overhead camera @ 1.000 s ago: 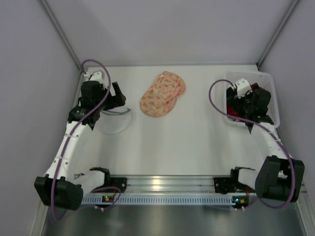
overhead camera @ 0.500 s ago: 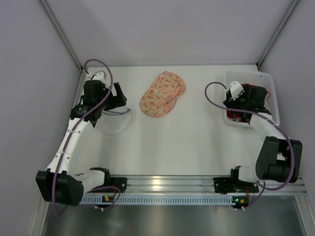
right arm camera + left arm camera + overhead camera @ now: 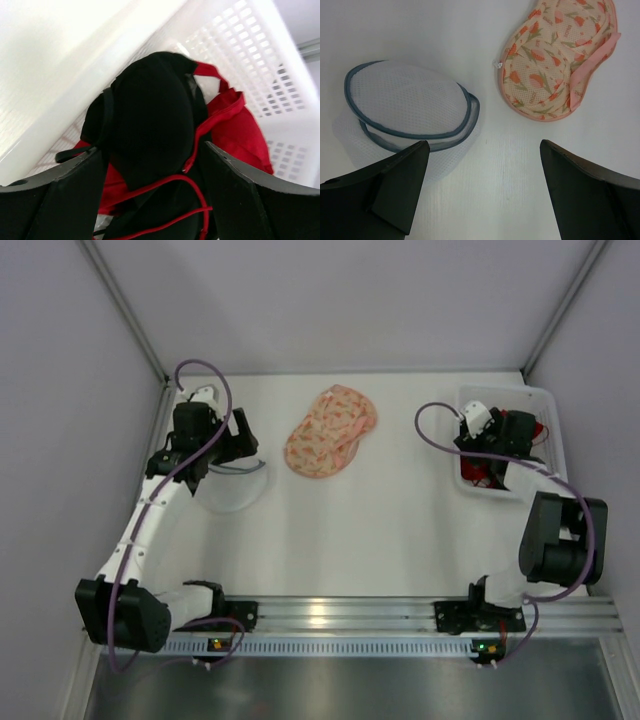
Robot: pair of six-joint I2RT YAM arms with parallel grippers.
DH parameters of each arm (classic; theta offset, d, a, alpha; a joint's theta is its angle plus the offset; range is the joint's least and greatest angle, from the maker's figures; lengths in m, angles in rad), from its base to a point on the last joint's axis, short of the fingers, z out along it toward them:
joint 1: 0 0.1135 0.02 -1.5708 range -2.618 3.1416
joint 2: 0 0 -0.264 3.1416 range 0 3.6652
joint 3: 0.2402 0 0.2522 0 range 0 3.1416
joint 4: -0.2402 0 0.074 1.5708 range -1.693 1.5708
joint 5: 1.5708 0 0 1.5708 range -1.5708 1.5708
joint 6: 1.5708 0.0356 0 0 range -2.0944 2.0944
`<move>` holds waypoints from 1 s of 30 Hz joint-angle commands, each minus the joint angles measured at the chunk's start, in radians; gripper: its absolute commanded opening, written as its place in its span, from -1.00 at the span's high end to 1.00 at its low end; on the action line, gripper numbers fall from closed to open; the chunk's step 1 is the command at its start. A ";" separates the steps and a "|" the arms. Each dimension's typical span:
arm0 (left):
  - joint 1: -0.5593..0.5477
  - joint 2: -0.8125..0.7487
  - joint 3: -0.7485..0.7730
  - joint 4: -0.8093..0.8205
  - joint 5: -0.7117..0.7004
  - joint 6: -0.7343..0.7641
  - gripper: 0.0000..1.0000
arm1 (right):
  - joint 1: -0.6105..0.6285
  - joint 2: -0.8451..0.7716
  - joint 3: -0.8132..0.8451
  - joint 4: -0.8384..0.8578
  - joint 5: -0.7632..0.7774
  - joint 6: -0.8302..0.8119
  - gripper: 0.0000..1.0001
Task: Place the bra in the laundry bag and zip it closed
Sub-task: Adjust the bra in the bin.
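Observation:
A black bra with red trim (image 3: 150, 120) lies bunched in the white slatted basket (image 3: 240, 45) at the table's right back. My right gripper (image 3: 152, 170) is down in that basket (image 3: 555, 425), open, with one finger on each side of the black cup. The laundry bag (image 3: 405, 105), white mesh with a grey-blue rim, lies on the table at the left. My left gripper (image 3: 482, 165) hovers wide open just beside it, over bare table, holding nothing. In the top view this gripper (image 3: 243, 438) hangs over the bag's (image 3: 232, 490) far edge.
A floral orange-and-pink mesh pouch (image 3: 557, 55) lies at the table's back centre (image 3: 330, 432). Grey walls close in the table on the left, back and right. Purple cables loop above both wrists.
My right gripper has swung further into the basket and its jaws have narrowed around the bra's black cup. The left arm has shifted only slightly, still open.

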 commanded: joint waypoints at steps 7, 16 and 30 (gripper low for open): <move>0.006 0.021 0.006 0.039 0.004 0.021 -0.97 | -0.011 0.095 0.041 0.285 -0.015 0.069 -0.20; 0.006 0.030 0.007 0.039 -0.003 0.004 -0.97 | -0.024 0.125 0.081 0.297 0.028 0.179 0.41; 0.006 0.005 0.021 0.033 0.054 0.036 -0.97 | -0.035 -0.082 0.107 0.372 0.205 0.421 1.00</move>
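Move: The bra's black cup lies just in front of the right gripper, about 3 cm ahead, level with it sideways and some 3 cm below the fingertips. The bin's left wall stands about 6 cm to the gripper's left and 2 cm ahead. The red cup lies some 4 cm ahead and 9 cm to the right. From the left gripper, the black cup is around 54 cm to the right, 9 cm ahead and 15 cm below. Push the right gripper forward about 4 cm over the black cup, rising a little, then dip into the cloth while the fingers close and pinch it. Keep hold and lift some 9 cm from the low point, drawing roughly 3 cm to the right, away from the bin's left wall, as the fingertips tilt up and the hand turns some 15 degrees clockwise. ##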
